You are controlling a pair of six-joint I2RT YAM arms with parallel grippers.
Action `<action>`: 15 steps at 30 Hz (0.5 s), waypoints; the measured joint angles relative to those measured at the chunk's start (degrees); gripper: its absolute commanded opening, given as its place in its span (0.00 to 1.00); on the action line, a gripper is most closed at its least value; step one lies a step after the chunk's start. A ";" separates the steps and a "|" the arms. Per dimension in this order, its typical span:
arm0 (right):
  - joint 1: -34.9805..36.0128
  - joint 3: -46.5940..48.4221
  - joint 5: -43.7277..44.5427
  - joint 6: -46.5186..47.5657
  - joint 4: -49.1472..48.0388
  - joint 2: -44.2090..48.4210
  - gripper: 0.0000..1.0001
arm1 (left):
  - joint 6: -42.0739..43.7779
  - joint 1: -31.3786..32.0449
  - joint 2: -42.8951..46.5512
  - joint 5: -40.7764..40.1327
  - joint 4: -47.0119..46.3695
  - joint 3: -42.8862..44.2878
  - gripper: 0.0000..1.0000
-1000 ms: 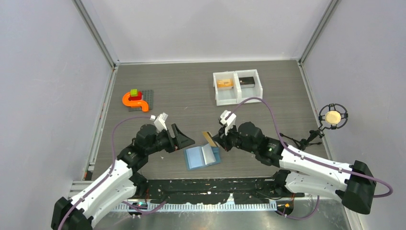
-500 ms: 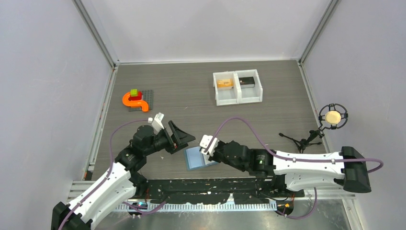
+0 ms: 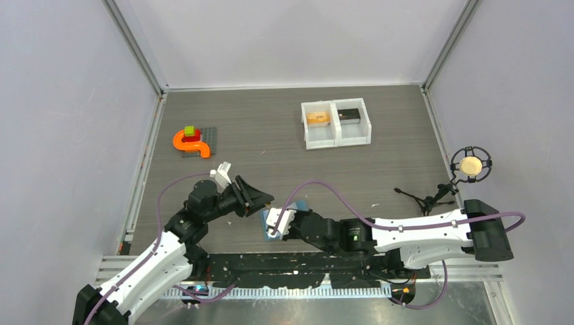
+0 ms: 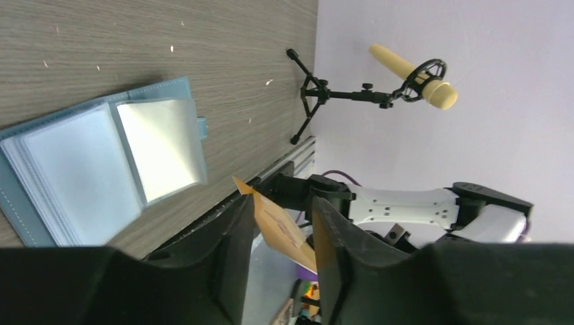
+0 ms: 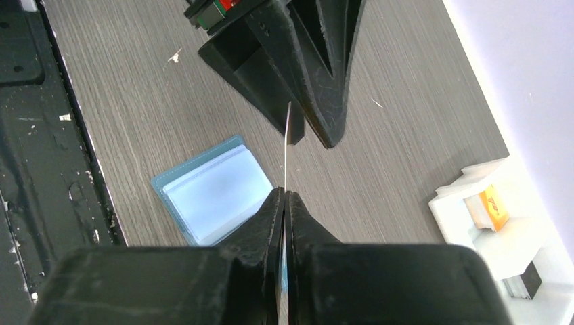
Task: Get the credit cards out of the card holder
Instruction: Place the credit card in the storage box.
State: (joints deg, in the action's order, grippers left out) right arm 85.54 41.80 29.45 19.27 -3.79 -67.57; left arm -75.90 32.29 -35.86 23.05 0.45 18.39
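The light-blue card holder (image 4: 101, 169) lies open on the table; in the top view (image 3: 265, 223) my right arm covers most of it, and it also shows in the right wrist view (image 5: 210, 189). My right gripper (image 5: 284, 194) is shut on the orange-yellow credit card (image 5: 285, 145), seen edge-on. It holds the card up between the fingers of my left gripper (image 4: 282, 206), which is open around the card (image 4: 277, 223). In the top view my left gripper (image 3: 260, 197) and right gripper (image 3: 269, 215) meet just above the holder's left end. No dark card shows in the holder.
A white two-compartment tray (image 3: 336, 139) stands at the back with an orange item and a dark item in it. An orange curved toy on a grey plate (image 3: 191, 142) is at the back left. A microphone on a small stand (image 3: 470, 166) is at the right.
My right arm has swung left and toward the near edge, carrying the orange-yellow card from beside the holder to between my left gripper's open fingers. The left gripper shifted slightly.
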 measured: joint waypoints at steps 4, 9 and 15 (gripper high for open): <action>0.72 0.00 0.85 0.59 -0.07 -0.72 0.16 | -1.53 -0.07 0.68 -0.57 -1.20 -1.22 0.14; 1.31 0.00 1.05 0.79 -0.02 -1.31 0.31 | -3.34 -0.07 1.51 -0.98 -3.41 -2.84 0.00; 1.29 -0.61 0.61 -0.13 -0.02 -1.16 0.47 | -2.67 0.00 1.84 -0.26 -5.40 -2.89 0.00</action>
State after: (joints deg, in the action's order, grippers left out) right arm 86.83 41.19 30.06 19.14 -3.81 -68.73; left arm -78.56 32.29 -34.02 22.79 -4.95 15.51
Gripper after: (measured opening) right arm 0.423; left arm 0.010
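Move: The credit card, still held by the right hand, has its middle about 3 cm right of the left hand and 2 cm back, with its far end already between the left's open fingers; from the right hand that middle is some 2 cm ahead and 3 cm left. From the left hand, the open card holder lies about 3 cm back, 5 cm right and 11 cm below, and the storage box roughly 28 cm ahead, 22 cm right and 9 cm lower. The left hand stays almost in place above the card holder, rolling only about 5 degrees, while its half-open fingers close fully on the near corner of the card and pinch it. In the handover the right hand opens its fingers to a little under half, ending its grip on the card's other end, and eases down and slightly back by some 1 cm, its open fingers still on either side of the card. ##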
